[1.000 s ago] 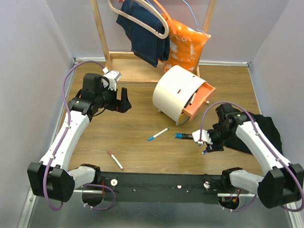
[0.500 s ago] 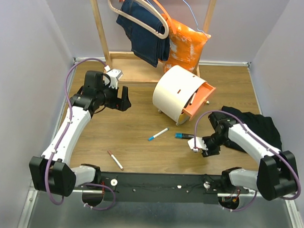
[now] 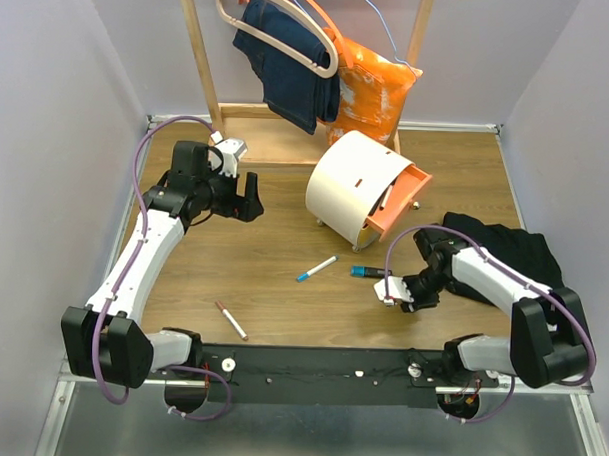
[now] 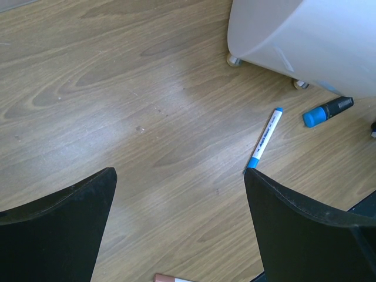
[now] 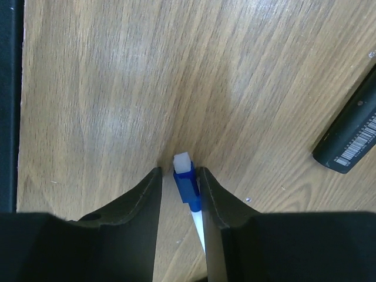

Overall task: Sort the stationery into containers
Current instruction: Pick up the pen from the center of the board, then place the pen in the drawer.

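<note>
My right gripper (image 3: 402,296) is down on the table with its jaws either side of a white pen with a blue cap (image 5: 188,188). The right finger touches the cap and a small gap remains at the left finger. A black marker with a blue cap (image 3: 368,271) lies just beyond it. A slim white pen with blue ends (image 3: 316,268) lies mid-table, and a white pen with a brownish cap (image 3: 231,321) lies near the front. The cream cabinet (image 3: 351,185) stands at the back with an orange drawer (image 3: 404,196) pulled out. My left gripper (image 3: 247,198) hovers open and holds nothing.
A dark folded cloth (image 3: 509,255) lies under and behind my right arm. A wooden clothes rack (image 3: 205,64) with hung jeans and an orange bag (image 3: 374,90) stands along the back wall.
My right gripper has come down over the blue-capped pen, and its jaws have narrowed around it. The left arm has barely shifted.
</note>
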Tool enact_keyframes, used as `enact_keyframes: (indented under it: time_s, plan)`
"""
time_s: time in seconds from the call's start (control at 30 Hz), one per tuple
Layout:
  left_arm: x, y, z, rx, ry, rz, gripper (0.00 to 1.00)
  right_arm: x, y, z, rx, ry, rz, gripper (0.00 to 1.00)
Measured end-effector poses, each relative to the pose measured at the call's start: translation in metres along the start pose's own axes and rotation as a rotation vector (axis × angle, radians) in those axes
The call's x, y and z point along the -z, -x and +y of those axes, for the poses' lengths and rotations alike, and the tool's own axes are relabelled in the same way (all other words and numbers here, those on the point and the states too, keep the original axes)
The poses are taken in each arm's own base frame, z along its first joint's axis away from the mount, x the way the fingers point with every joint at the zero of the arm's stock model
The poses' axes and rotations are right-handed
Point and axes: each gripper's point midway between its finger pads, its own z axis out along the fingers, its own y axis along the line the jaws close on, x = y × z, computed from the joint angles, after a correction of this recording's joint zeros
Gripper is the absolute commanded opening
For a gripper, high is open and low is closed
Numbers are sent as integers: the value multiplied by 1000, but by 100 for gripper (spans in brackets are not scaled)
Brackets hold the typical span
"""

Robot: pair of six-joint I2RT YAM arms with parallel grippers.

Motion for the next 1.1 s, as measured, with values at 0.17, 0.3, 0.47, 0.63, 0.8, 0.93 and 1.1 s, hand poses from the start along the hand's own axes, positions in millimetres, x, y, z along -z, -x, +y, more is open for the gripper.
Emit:
enact_keyframes:
  time_s: [0.17, 0.3, 0.47, 0.63, 0.8, 0.93, 1.1]
  plan:
    - [0, 1, 0, 5, 0, -5, 99, 1, -1, 2, 0, -6, 6, 11]
    - [-1, 5, -1, 19, 1, -21, 99, 10, -1, 0, -11, -52, 36, 6]
    - [-2, 13, -2, 33, -2, -50, 99, 56, 20, -12, 9, -182, 40, 4]
    - [-1, 20, -3, 40, -5, -80, 99, 163, 79, -58, 34, -488, -49, 4]
    - [3, 27, -8, 42, -19, -111, 99, 257, 131, -97, -12, -746, -181, 4]
    - [9, 31, -12, 43, -29, -130, 99, 299, 149, -128, 10, -845, -212, 4]
    - [17, 35, -17, 40, -39, -160, 99, 298, 143, -163, 84, -832, -155, 4]
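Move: Between the right hand's part-closed fingertips is the pen's blue end, right at the table; the pen's middle lies about 2 cm ahead and 3 cm to the right. The black marker is some 7 cm ahead and 9 cm left, the open drawer roughly 22 cm ahead, 4 cm left and 7 cm higher, the black cloth about 10 cm ahead and 18 cm right. From the left hand the pen lies some 37 cm right, 14 cm back and 20 cm below. Pinching the pen near its blue end, the right hand closes its fingers down at the table, then lifts it fast, about 33 cm up and some 15 cm forward, with a lesser drift left. The wrist tips the fingers up from pointing down to forward by about 40 degrees, and the grip holds. The empty left hand rises about 4 cm, fingers staying wide open. ##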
